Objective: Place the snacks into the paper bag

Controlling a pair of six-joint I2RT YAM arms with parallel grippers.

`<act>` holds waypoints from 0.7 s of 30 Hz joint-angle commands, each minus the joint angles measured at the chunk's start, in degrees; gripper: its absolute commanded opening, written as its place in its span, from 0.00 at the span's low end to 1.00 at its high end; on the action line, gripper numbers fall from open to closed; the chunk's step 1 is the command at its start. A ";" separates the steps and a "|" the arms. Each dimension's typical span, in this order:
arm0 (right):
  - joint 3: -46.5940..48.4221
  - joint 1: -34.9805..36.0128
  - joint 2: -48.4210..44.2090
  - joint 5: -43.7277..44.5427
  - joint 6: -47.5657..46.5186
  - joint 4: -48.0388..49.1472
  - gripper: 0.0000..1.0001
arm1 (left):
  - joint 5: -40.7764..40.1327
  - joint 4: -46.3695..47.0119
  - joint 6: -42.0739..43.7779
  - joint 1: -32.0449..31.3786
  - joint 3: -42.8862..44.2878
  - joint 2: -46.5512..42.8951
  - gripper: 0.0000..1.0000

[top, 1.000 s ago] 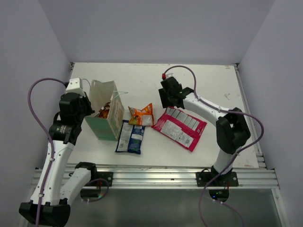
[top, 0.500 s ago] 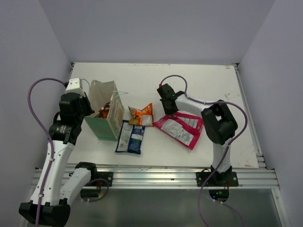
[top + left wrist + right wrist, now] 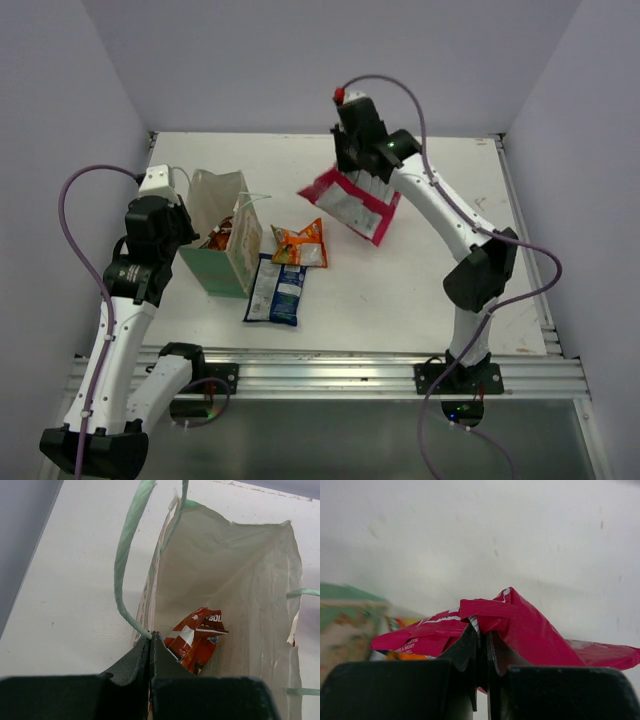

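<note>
The mint-green paper bag (image 3: 222, 240) stands upright at the left with its mouth open. My left gripper (image 3: 150, 636) is shut on its near-left rim, by the base of a string handle (image 3: 126, 555). A red-and-dark snack packet (image 3: 197, 637) lies at the bottom of the bag. My right gripper (image 3: 352, 165) is shut on the edge of the large magenta packet (image 3: 350, 203), which hangs tilted above the table. In the right wrist view the packet (image 3: 530, 635) spreads out on both sides of the fingertips. The orange packet (image 3: 301, 243) and the blue-and-white packet (image 3: 277, 290) lie flat just right of the bag.
Grey walls close in the white table (image 3: 440, 290) on three sides. A metal rail (image 3: 330, 370) runs along the near edge, where both arm bases are bolted. In the right wrist view the bag (image 3: 345, 620) shows blurred at the left.
My right gripper has closed on the magenta packet and lifted it off the table, up and toward the back left. The left arm and the bag have not moved.
</note>
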 commanded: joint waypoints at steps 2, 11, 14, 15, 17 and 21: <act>26.36 1.53 -4.19 -7.57 0.77 1.45 0.00 | 0.20 -0.72 -0.36 -0.24 0.21 -0.38 0.00; 22.38 2.58 -2.08 -28.13 23.60 42.57 0.00 | 0.90 -0.63 -0.80 -0.41 -0.14 -0.38 0.00; 30.43 3.55 4.94 -33.06 33.27 51.37 0.00 | 0.99 -0.54 -0.80 -0.41 -0.14 -0.47 0.00; 32.56 3.90 7.05 -34.37 36.34 53.39 0.00 | 0.99 -0.54 -0.80 -0.41 -0.14 -0.55 0.00; 36.51 5.22 11.45 -35.34 38.90 55.42 0.00 | 0.99 -0.54 -0.80 -0.41 -0.23 -0.55 0.00; 36.80 7.15 14.28 -36.14 45.40 61.65 0.00 | 0.90 -0.54 -0.80 -0.41 -0.49 -0.55 0.00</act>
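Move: The right hand holds the pink packet some 20 cm above the table; the paper bag's open mouth lies about 27 cm to its left and 9 cm back, roughly level with it. The orange packet lies 11 cm left, 9 cm back and 17 cm below, the blue packet about 17 cm left, 21 cm back and 18 cm below. From the left hand, pinching the bag's left rim, the mouth's middle is 6 cm ahead, 5 cm right and slightly below. Keeping its pinch on the pink packet, the right hand shoots up a good 30 cm, then arcs left some 19 cm to close most of the sideways gap to the paper bag, just starting to sink at the end. On the way the wrist rolls about 80 degrees, left side rising, until the fingers point left and a little up instead of forward and down, while the left hand stays still, holding the bag's rim. ##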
